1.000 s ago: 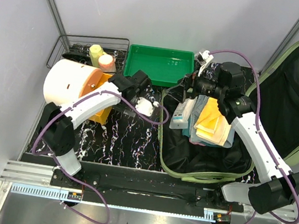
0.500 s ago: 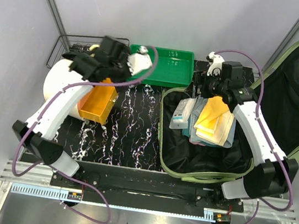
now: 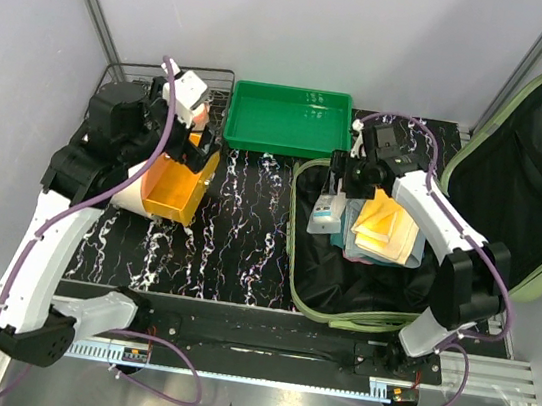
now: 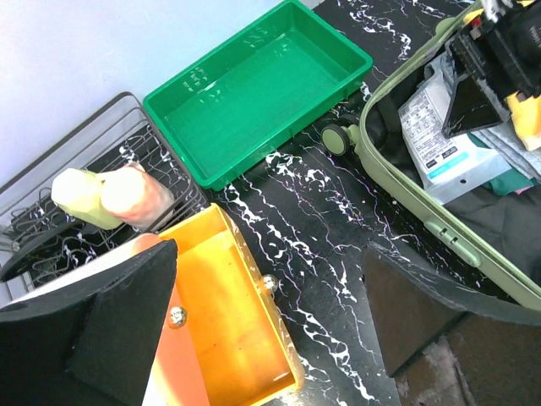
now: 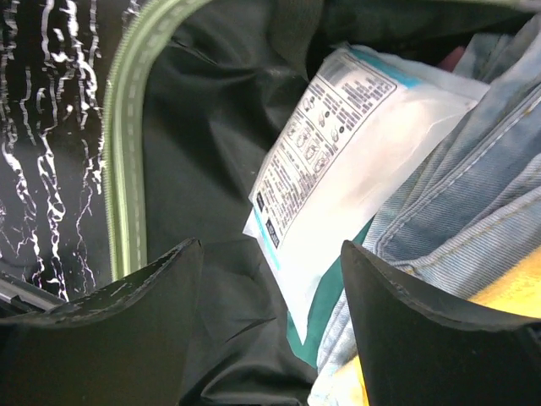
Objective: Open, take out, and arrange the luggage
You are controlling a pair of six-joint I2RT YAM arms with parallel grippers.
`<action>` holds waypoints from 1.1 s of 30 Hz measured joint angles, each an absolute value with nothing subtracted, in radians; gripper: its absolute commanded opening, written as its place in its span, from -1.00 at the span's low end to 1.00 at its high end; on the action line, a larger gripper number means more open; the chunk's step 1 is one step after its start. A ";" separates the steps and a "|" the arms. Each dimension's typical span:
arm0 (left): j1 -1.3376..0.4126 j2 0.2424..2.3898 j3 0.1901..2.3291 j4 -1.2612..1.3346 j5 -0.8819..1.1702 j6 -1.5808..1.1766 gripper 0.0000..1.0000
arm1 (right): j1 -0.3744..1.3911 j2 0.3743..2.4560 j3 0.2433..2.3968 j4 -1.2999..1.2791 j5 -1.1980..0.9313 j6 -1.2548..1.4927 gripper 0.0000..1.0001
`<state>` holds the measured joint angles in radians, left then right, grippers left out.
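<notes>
The luggage [image 3: 294, 267] lies open at the right of the table, its lid [image 3: 530, 189] leaning back to the right. Inside lie a white printed packet [image 3: 327, 213], folded denim and yellow cloth [image 3: 387, 219]. My right gripper [image 3: 340, 177] is open and empty, hovering just above the packet [image 5: 355, 161] near the luggage's green zip rim [image 5: 127, 127]; the right gripper [image 5: 270, 249] straddles the packet's lower corner over the black lining. My left gripper [image 3: 198, 150] is open and empty above the orange drawer [image 4: 224, 313], and the left gripper [image 4: 270, 249] is far from the luggage rim [image 4: 406, 203].
A bright green tray [image 3: 288, 120] stands at the back centre. A wire basket [image 3: 132, 78] with two bottles [image 4: 110, 194] is at the back left. A white drum [image 3: 122, 197] with the orange drawer [image 3: 177, 190] pulled out stands at the left. A luggage wheel [image 4: 336, 138] faces the tray.
My left arm has risen and turned above the orange drawer. My right gripper has moved down onto the white packet's end.
</notes>
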<state>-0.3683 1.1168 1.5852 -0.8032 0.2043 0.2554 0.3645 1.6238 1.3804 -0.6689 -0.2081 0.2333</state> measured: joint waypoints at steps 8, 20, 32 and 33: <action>-0.359 1.036 1.459 -0.752 0.145 0.177 0.90 | 0.385 1.747 1.382 -0.714 -0.155 0.297 -0.45; -0.310 1.007 1.432 -0.751 0.208 0.094 0.98 | 0.387 1.700 1.458 -0.685 -0.260 0.315 -1.00; -0.210 1.149 1.374 -0.516 0.807 -0.374 0.85 | 0.401 1.341 1.310 0.035 -0.732 0.503 -1.00; -0.204 1.151 1.339 -0.443 0.855 -0.441 0.83 | 0.404 1.340 1.304 0.074 -0.755 0.519 -1.00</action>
<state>-0.2043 1.1515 1.3388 -0.4435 0.8551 -0.4412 0.4038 1.3403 1.3045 0.0738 -0.7547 0.5186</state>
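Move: The white pouch in the open luggage has its middle about 4 cm ahead of the right hand, 1 cm to its left and 8 cm below. Level with that hand, the yellow cloth is roughly 10 cm to its right, 8 cm down; the green tray stands some 21 cm ahead, 13 cm left, 12 cm lower. From the left hand the pouch is about 27 cm right, 11 cm ahead and 31 cm below. The white pouch is pinched by its near edge as the right hand sinks about 6 cm and shuts its fingers, then raised nearly 30 cm while the hand swings left and slightly back, tipping its fingers up towards level and turning counter-clockwise. The left hand, wide open, dips slightly, then swings some 9 cm right towards the pouch, rolling and tipping its fingers down. ##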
